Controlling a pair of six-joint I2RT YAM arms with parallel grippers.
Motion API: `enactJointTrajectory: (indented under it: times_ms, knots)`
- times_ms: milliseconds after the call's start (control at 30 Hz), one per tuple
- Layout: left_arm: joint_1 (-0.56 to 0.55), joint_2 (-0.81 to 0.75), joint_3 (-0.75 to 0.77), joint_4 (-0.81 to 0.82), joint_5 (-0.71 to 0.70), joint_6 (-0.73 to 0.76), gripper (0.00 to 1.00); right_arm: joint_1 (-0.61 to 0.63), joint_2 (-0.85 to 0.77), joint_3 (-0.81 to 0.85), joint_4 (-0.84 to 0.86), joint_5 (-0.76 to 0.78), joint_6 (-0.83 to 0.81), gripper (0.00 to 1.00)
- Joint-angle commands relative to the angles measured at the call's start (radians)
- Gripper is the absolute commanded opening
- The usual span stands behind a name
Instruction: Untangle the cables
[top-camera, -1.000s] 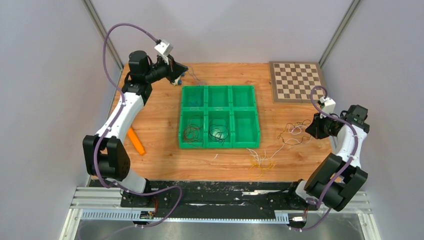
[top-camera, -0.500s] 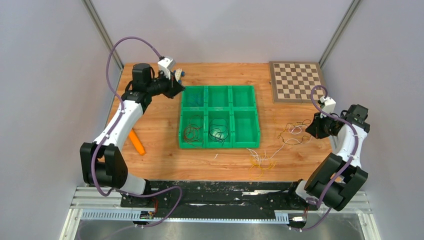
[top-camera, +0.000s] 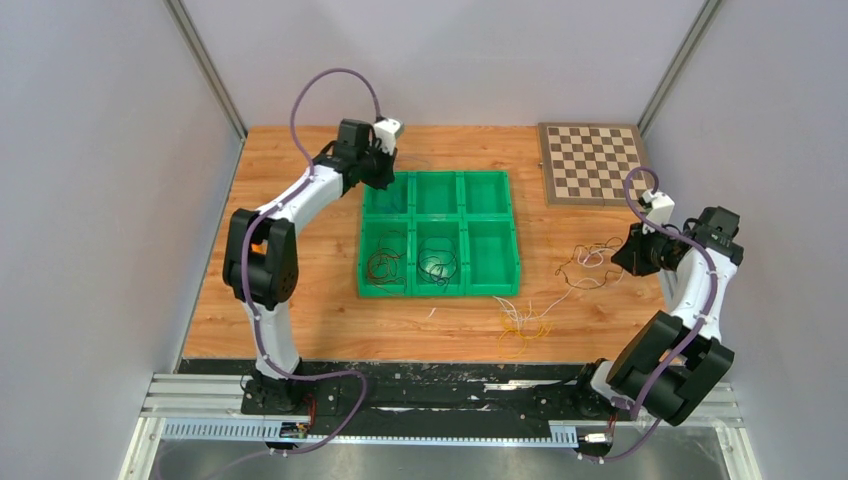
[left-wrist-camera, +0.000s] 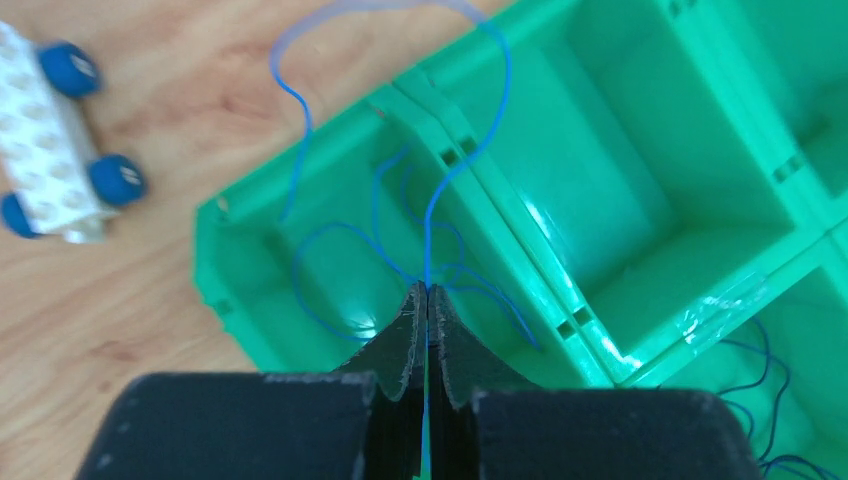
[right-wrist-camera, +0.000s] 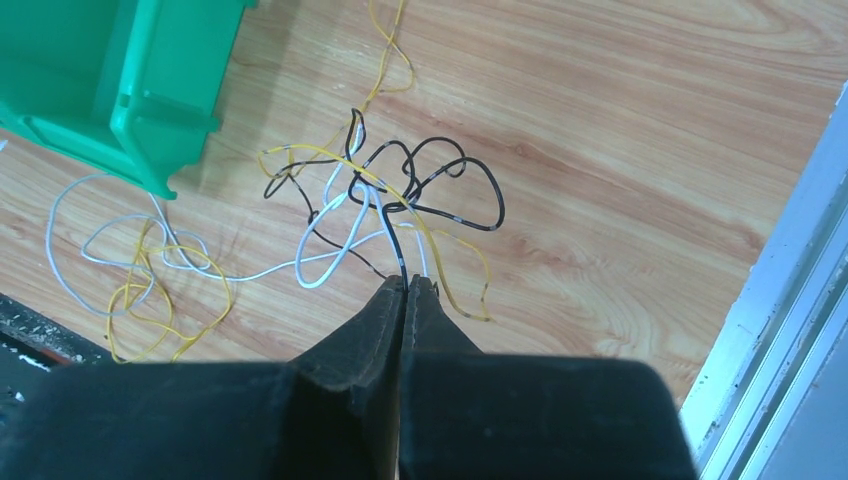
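Observation:
My left gripper (left-wrist-camera: 427, 290) is shut on a thin blue cable (left-wrist-camera: 480, 140). It hangs over the far-left compartment of the green tray (top-camera: 513, 232), and the cable's loops trail into that compartment and over its rim onto the wood. My right gripper (right-wrist-camera: 405, 280) is shut on a black cable (right-wrist-camera: 480, 180), low at the right side of the table. That cable is knotted with a white cable (right-wrist-camera: 320, 270) and a yellow cable (right-wrist-camera: 150, 300). From above, the tangle (top-camera: 590, 262) lies left of the right gripper (top-camera: 622, 258). Two near compartments hold a dark red cable (top-camera: 385, 265) and a dark cable (top-camera: 437, 265).
A checkerboard (top-camera: 592, 162) lies at the back right corner. A white toy brick car with blue wheels (left-wrist-camera: 55, 150) sits on the wood left of the tray. A loose yellow bundle (top-camera: 522, 322) lies near the front edge. Grey walls enclose the table.
The left arm has swung right from the back-left corner to above the tray's far-left compartment, bringing the blue cable along. The right arm has barely moved.

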Motion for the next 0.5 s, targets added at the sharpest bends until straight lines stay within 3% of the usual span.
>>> enactJointTrajectory:
  times_ms: [0,233,367,467]
  knots:
    - [-0.043,0.053,0.025,-0.083,-0.067,0.062,0.00,-0.005,-0.049,0.069,-0.030,-0.073,0.000,0.00]
    - [-0.048,0.080,-0.029,-0.169,-0.169,0.074,0.00,-0.005,-0.041,0.103,-0.042,-0.090,0.003,0.00]
    - [-0.039,-0.014,-0.084,-0.120,-0.132,0.068,0.00,-0.005,-0.032,0.103,-0.041,-0.096,-0.004,0.00]
    - [-0.037,-0.045,-0.016,-0.216,-0.109,0.093,0.00,-0.005,-0.024,0.106,-0.041,-0.106,-0.013,0.00]
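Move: Below the left hand, which still pinches the blue cable, the green bin's far-left compartment is centred about 2 cm ahead, 2 cm right and 11 cm down. The toy car lies some 12 cm ahead and 6 cm left; the red cable, about 17 cm back and 1 cm right. The right hand holds the remaining tangle, centred roughly 3 cm ahead, 4 cm left and 8 cm below; the loose yellow-white heap is about 11 cm back and 17 cm left. Sinking about 9 cm while drawing back some 5 cm, the left hand lowers the pinched blue cable into the far-left compartment, quickly at first and then easing off, the wrist tipping roughly 15 degrees further down. Fingers stay shut on both hands; the right raises its pinched tangle about 3 cm, then holds still. ##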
